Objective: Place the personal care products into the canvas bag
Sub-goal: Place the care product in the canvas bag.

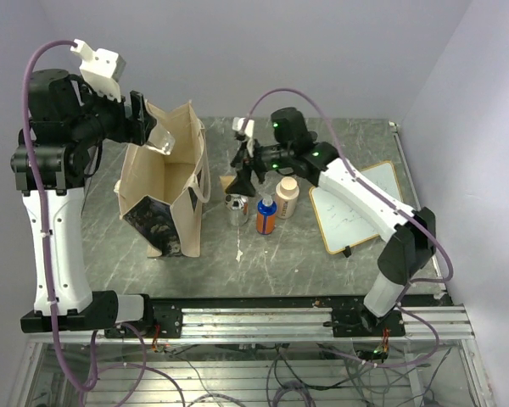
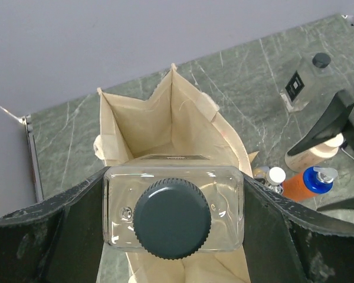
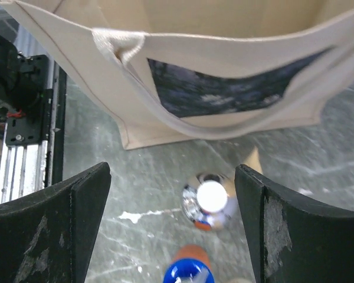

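Observation:
My left gripper [image 2: 174, 219] is shut on a clear bottle [image 2: 174, 212] with a dark cap and holds it over the open mouth of the beige canvas bag [image 2: 141, 130]. In the top view the bag [image 1: 165, 199] stands upright at the left. My right gripper [image 3: 172, 218] hangs open above the silver bottle [image 3: 209, 200] with a white cap and touches nothing. The blue-and-orange bottle [image 1: 266, 214] and the cream bottle [image 1: 288, 197] stand beside the silver bottle [image 1: 236, 209]. A second clear bottle [image 2: 304, 85] stands farther back.
A wood-framed whiteboard [image 1: 356, 203] lies flat at the right, under the right arm. The bag's printed side [image 3: 224, 94] faces the bottles. The metal rail [image 1: 263, 322] runs along the table's near edge.

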Robot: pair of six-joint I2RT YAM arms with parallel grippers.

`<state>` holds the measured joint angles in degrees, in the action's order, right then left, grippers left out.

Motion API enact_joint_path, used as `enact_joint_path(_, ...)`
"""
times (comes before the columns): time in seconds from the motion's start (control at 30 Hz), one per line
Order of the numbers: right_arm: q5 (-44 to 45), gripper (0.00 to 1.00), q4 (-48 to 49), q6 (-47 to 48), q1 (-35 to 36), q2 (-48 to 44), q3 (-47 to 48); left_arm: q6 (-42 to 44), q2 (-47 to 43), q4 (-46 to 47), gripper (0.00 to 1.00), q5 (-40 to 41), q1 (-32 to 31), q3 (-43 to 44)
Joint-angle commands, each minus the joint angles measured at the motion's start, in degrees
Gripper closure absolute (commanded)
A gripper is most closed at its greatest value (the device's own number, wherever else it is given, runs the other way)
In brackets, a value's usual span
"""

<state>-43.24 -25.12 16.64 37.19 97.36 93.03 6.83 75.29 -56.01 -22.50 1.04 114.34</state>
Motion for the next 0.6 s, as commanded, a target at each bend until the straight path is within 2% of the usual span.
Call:
enact_joint_path(0.0,0.99,0.15,4.72,-4.18,4.35,3.48,3.07,-3.1,-1.21,11.48,0.93,2.46,0.47,-2.32)
enact_joint_path(0.37,5.09,0.24,11.96,-9.86,9.82,9.33,2.29,-6.44,1.61,15.49,0.93,5.93,-1.12,-6.91)
enact_joint_path(0.43,5.88,0.32,13.17,-10.99,10.0,9.62,1.92,-7.21,1.93,16.83,0.93,8.52,-2.75,-8.28)
enact_joint_path(0.57,6.35,0.4,14.8,-12.25,10.48,10.57,1.83,-9.1,2.13,19.37,0.93,12.51,-5.74,-10.7)
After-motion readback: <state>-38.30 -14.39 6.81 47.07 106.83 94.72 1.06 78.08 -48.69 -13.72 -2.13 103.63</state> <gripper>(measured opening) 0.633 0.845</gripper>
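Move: The left hand, already holding the clear bottle, is above the canvas bag's mouth; the bag's middle lies about 5 cm ahead, 4 cm right and 25 cm down. From the right hand, the bag's right rim is roughly 11 cm left, 1 cm back and 3 cm lower. Beneath the right hand are the silver bottle, 1 cm ahead and 1 cm left, and the blue pump bottle, 1 cm back and 6 cm right, both some 16 cm down. Still pinching the clear bottle, the left hand sinks about 6 cm while advancing 4 to 5 cm over the bag's mouth, tipping slightly down and turning a little counter-clockwise. The right hand travels some 8 cm left to the bag's right rim and strap, dropping about 4 cm and easing back slightly, its fingers closing partway near the rim; whether they touch can't be seen. ##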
